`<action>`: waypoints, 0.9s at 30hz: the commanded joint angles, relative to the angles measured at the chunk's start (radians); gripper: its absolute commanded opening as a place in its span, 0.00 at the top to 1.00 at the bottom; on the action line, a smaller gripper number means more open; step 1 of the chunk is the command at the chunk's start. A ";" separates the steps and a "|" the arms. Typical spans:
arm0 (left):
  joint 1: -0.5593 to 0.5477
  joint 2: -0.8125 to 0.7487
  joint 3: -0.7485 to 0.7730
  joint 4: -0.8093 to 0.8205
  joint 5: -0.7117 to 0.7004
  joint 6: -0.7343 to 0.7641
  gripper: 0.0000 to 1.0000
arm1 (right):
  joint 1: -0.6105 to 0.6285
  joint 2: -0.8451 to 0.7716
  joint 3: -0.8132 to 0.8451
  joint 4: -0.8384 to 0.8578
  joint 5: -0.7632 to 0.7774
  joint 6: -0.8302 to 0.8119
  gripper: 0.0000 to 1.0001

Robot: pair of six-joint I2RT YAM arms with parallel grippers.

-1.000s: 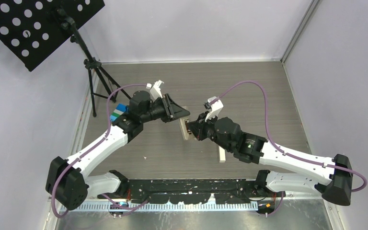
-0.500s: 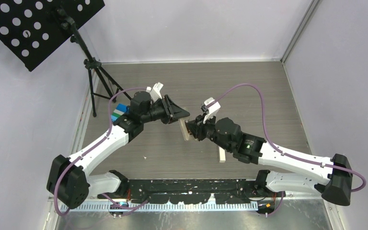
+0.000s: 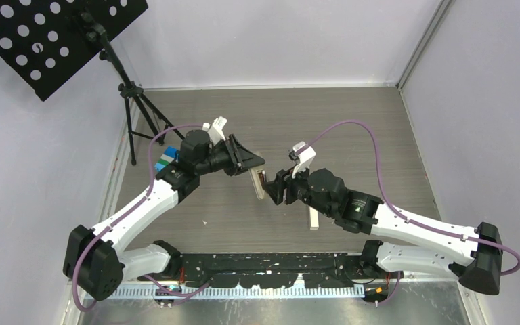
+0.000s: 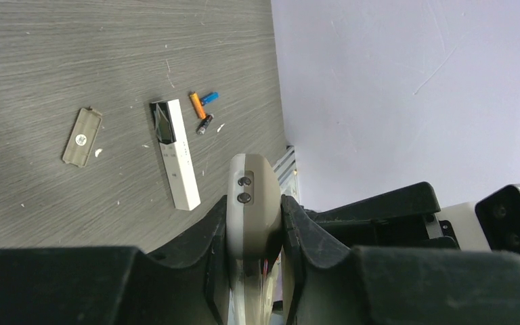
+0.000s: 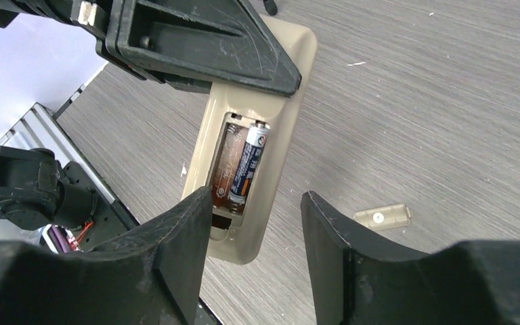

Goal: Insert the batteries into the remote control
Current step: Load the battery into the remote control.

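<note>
My left gripper [image 4: 254,203] is shut on one end of a beige remote [image 4: 252,193] and holds it above the table; it also shows in the top view [image 3: 260,184]. In the right wrist view the remote's [image 5: 281,135] back compartment is open, with a dark battery [image 5: 249,162] and a coppery one [image 5: 227,166] lying in it. My right gripper [image 5: 256,196] is open and empty, its fingers either side of the remote's lower end. On the table lie an orange battery [image 4: 197,105], a blue battery [image 4: 210,97] and a dark battery [image 4: 204,124].
A white remote [image 4: 176,154] lies next to the loose batteries, also in the top view [image 3: 313,218]. The beige battery cover [image 5: 382,217] lies flat on the table. Coloured blocks [image 3: 168,157] sit behind the left arm. A tripod stand [image 3: 132,95] is at the back left.
Both wrists have shifted slightly; the right gripper has moved a little toward the near side. The left gripper still holds the beige remote.
</note>
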 commanded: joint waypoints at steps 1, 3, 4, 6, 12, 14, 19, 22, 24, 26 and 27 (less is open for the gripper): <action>0.009 -0.039 0.020 0.034 -0.003 0.028 1.00 | 0.004 -0.048 0.068 -0.032 -0.031 0.082 0.41; 0.010 -0.040 0.023 0.033 -0.003 0.038 1.00 | 0.004 -0.065 0.082 -0.046 -0.031 0.105 0.38; 0.011 -0.040 0.024 0.036 -0.003 0.043 1.00 | 0.004 -0.076 0.085 -0.051 -0.031 0.117 0.36; 0.012 -0.043 0.027 0.038 -0.007 0.054 1.00 | 0.003 -0.099 0.088 -0.061 -0.002 0.163 0.31; 0.013 -0.043 0.028 0.105 -0.028 0.062 1.00 | 0.003 -0.158 0.089 -0.223 0.253 0.609 0.17; 0.013 -0.042 0.025 0.142 -0.047 0.061 1.00 | -0.004 -0.157 0.100 -0.334 0.358 0.823 0.16; 0.013 -0.060 0.018 0.167 -0.132 0.046 1.00 | -0.005 -0.114 0.111 -0.275 0.284 0.976 0.14; 0.013 -0.070 0.012 0.193 -0.156 0.002 1.00 | -0.005 -0.101 0.084 -0.204 0.255 1.084 0.14; 0.014 -0.075 0.008 0.209 -0.159 -0.032 1.00 | -0.005 -0.097 0.061 -0.166 0.254 1.152 0.14; 0.013 -0.079 0.015 0.202 -0.156 -0.048 1.00 | -0.005 -0.084 0.060 -0.136 0.253 1.179 0.14; 0.013 -0.080 0.022 0.193 -0.149 -0.051 1.00 | -0.005 -0.077 0.062 -0.114 0.252 1.179 0.13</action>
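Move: The remote's open battery compartment, with one battery in it, faces the right gripper about 3 cm ahead and 3 cm to its left, roughly level. From the left gripper, which holds the remote, it is about 4 cm back, 1 cm right and 2 cm lower. From the right gripper, on the table some 22 cm below, lie the battery cover (8 cm ahead, 3 cm right), the white box (4 cm ahead, 14 cm right) and the spare battery (3 cm ahead, 23 cm right). Open the right fingers on from half to nearly full and lift them some 4 cm up and to the right, clear of the remote's compartment, then ease about 2 cm back left while rolling the gripper almost 60 degrees clockwise, seen from behind it. Keep the left grip on the remote and, mostly late, raise it about 4 cm and a little forward, tipping it slightly up. ##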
